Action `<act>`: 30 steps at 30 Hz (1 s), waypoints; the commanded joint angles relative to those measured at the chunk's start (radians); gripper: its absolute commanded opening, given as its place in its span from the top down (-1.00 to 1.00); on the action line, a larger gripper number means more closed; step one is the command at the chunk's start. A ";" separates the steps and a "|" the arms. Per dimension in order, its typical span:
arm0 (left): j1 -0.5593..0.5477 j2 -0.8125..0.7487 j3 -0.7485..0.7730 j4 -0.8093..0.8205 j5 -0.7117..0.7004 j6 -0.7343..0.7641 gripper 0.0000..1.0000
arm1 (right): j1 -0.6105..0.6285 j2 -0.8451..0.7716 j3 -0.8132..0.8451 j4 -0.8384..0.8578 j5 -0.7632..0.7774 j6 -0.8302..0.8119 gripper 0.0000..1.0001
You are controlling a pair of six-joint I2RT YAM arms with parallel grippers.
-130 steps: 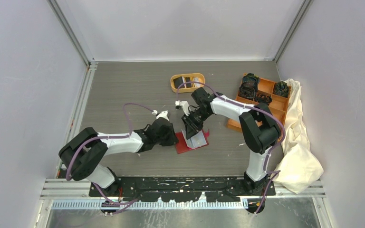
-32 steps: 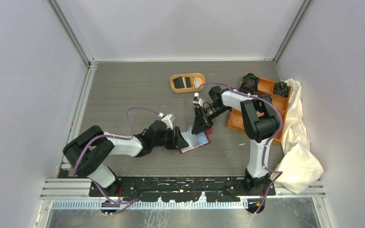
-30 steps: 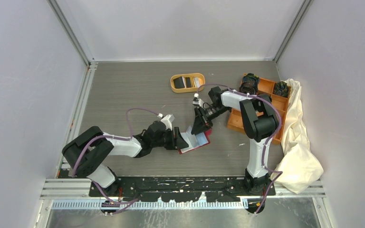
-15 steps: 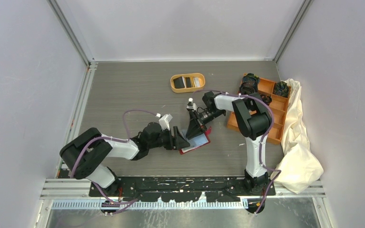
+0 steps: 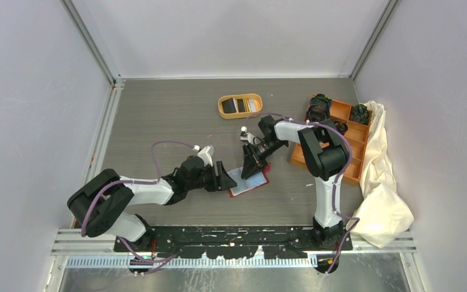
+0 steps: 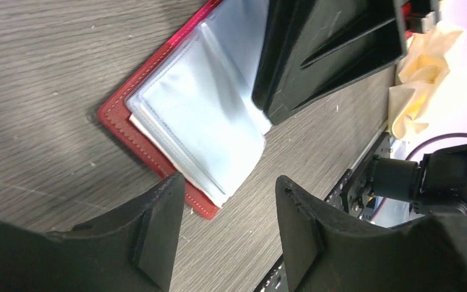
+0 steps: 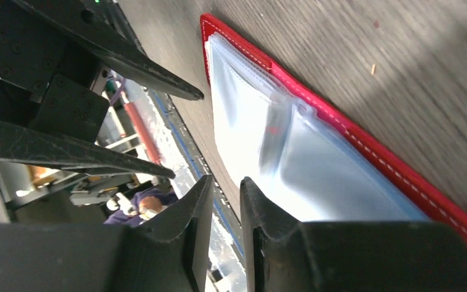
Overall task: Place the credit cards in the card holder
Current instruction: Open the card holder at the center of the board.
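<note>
The card holder (image 5: 249, 183), a red wallet, lies open on the table with its pale lining (image 6: 207, 115) up; its red edge also shows in the right wrist view (image 7: 365, 135). My left gripper (image 5: 224, 176) is open and empty just left of it, with the wallet's near corner ahead of its fingertips (image 6: 230, 182). My right gripper (image 5: 249, 164) is slightly open and empty (image 7: 226, 181), its fingers (image 6: 316, 55) resting on the lining. Credit cards (image 5: 238, 104), black and one whitish, lie in the orange oval tray (image 5: 221, 107) at the back.
An orange box with square compartments (image 5: 340, 131) holding black coiled bands stands at the right. A cream cloth (image 5: 384, 182) lies beyond it against the right wall. The arms' base rail (image 5: 231, 237) runs along the near edge.
My left gripper has opened wider and risen a little, and the wallet now lies flatter. My right gripper has stayed on the lining.
</note>
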 commanded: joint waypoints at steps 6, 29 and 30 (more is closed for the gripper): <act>0.008 -0.129 0.021 -0.113 -0.055 0.062 -0.11 | 0.018 -0.341 -0.077 0.028 0.167 -0.298 0.37; 0.025 -0.284 -0.089 -0.052 -0.107 0.061 -0.10 | 0.357 -0.620 -0.523 0.632 0.620 -0.775 -0.65; 0.025 -0.283 -0.090 -0.050 -0.107 0.061 -0.10 | 0.363 -0.613 -0.522 0.632 0.629 -0.782 -0.65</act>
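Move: The open card holder lies almost under the right hand, its middle about 1 cm back, 2 cm to the right and 2 cm below. The bank card tray is some 22 cm ahead of this hand and 1 cm to its left, and the wooden compartment box about 11 cm ahead and 27 cm to its right. From the left hand, the holder's middle is about 6 cm to the right, level fore and aft, and 3 cm below. The right hand comes off the clear sleeves, swinging up and back about 6 cm while its nearly shut fingers open wide, then sinks again and comes part of the way forward, rolling nearly a quarter turn about its finger line and ending low over the holder with the open fingers pointing left and steeply down. Meanwhile the left hand draws off leftward and up about 3 cm from the holder's left edge, its fingers staying half open. ##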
